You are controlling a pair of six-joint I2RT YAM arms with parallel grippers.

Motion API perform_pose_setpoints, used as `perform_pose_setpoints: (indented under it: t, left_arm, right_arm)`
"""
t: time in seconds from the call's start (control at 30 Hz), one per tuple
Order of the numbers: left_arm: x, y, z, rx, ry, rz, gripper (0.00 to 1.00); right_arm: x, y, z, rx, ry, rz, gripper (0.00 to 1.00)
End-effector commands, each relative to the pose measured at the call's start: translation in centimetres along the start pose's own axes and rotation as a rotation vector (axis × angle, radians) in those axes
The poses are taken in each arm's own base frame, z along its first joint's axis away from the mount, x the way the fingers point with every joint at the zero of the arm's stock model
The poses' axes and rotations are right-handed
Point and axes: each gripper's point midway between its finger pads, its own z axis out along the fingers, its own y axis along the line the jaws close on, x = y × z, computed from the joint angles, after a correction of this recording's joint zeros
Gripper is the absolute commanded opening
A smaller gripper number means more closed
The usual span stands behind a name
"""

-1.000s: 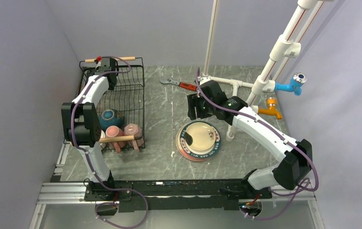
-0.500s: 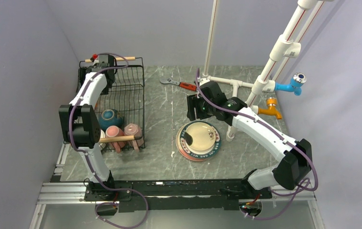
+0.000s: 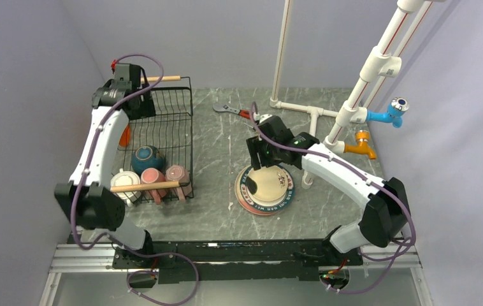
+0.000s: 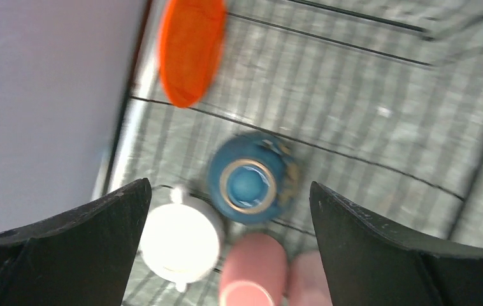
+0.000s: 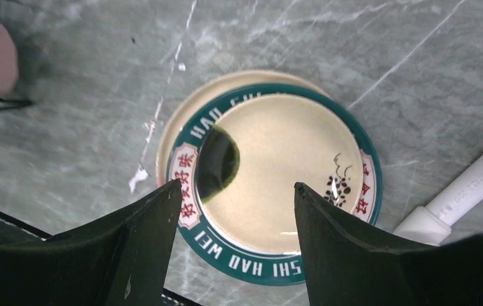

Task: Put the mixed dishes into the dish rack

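Observation:
The black wire dish rack stands at the left. It holds an upturned teal bowl, two pink mugs, a white mug and an orange-red plate on edge against the left wall. My left gripper hangs open and empty high over the rack's far left corner. In the left wrist view the bowl, white mug and orange plate lie far below the left gripper. The lettered-rim plate lies flat on the table. My right gripper is open just above it.
A cream and pink rim shows under the lettered plate. A red-handled wrench lies behind my right gripper. The white pipe frame with blue and orange taps rises at the right.
My left gripper opened and lifted up and back out of the rack, and the orange plate now stands against the rack's left wall. My right gripper came down closer over the lettered plate.

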Motion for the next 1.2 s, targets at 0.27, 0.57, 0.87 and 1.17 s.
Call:
perform_pose_setpoints:
  t: [0.27,0.57,0.87,1.17]
  left_arm:
    - [5.3,-11.0,-12.4,0.874,0.12,-0.31,0.99]
    - [7.9,-13.7,-14.1,1.002,0.267,-0.369,0.99]
    - [7.4,-14.2,-14.8,1.017,0.287,-0.339,0.99]
    - [7.4,-14.6,-14.3,1.016,0.299,-0.333,0.99]
  right_arm:
    - [8.0,3.0,2.1,0.163,0.112,-0.518,0.68]
    - [10.5,2.4,4.0,0.296,0.146,-0.603,0.67]
    - [12.2,2.4,5.5,0.33,0.164,-0.627,0.59]
    - [12.4,1.8,5.9,0.362,0.166,-0.637,0.41]
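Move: Almost straight below the right hand, about 14 cm down and 3 cm to its right, lies the cream plate on top of the stack. The green-rimmed plate under it is centred roughly 1 cm nearer the base, and the white pipe's foot stands some 17 cm right of the hand. From the left hand the cream plate is about 38 cm right, 4 cm back and 24 cm lower. The orange plate stands 9 cm ahead and 8 cm left, 20 cm below. Dropping about 11 cm and drawing back 7 cm, the right hand comes down to the near-left rim of the cream plate, its left side dipping some 40 degrees, fingers narrowing late; contact can't be seen. The open, empty left hand leaves the orange plate, sweeping 20 cm right and 8 cm back over the rack, rolling to point rightward towards the stack. ##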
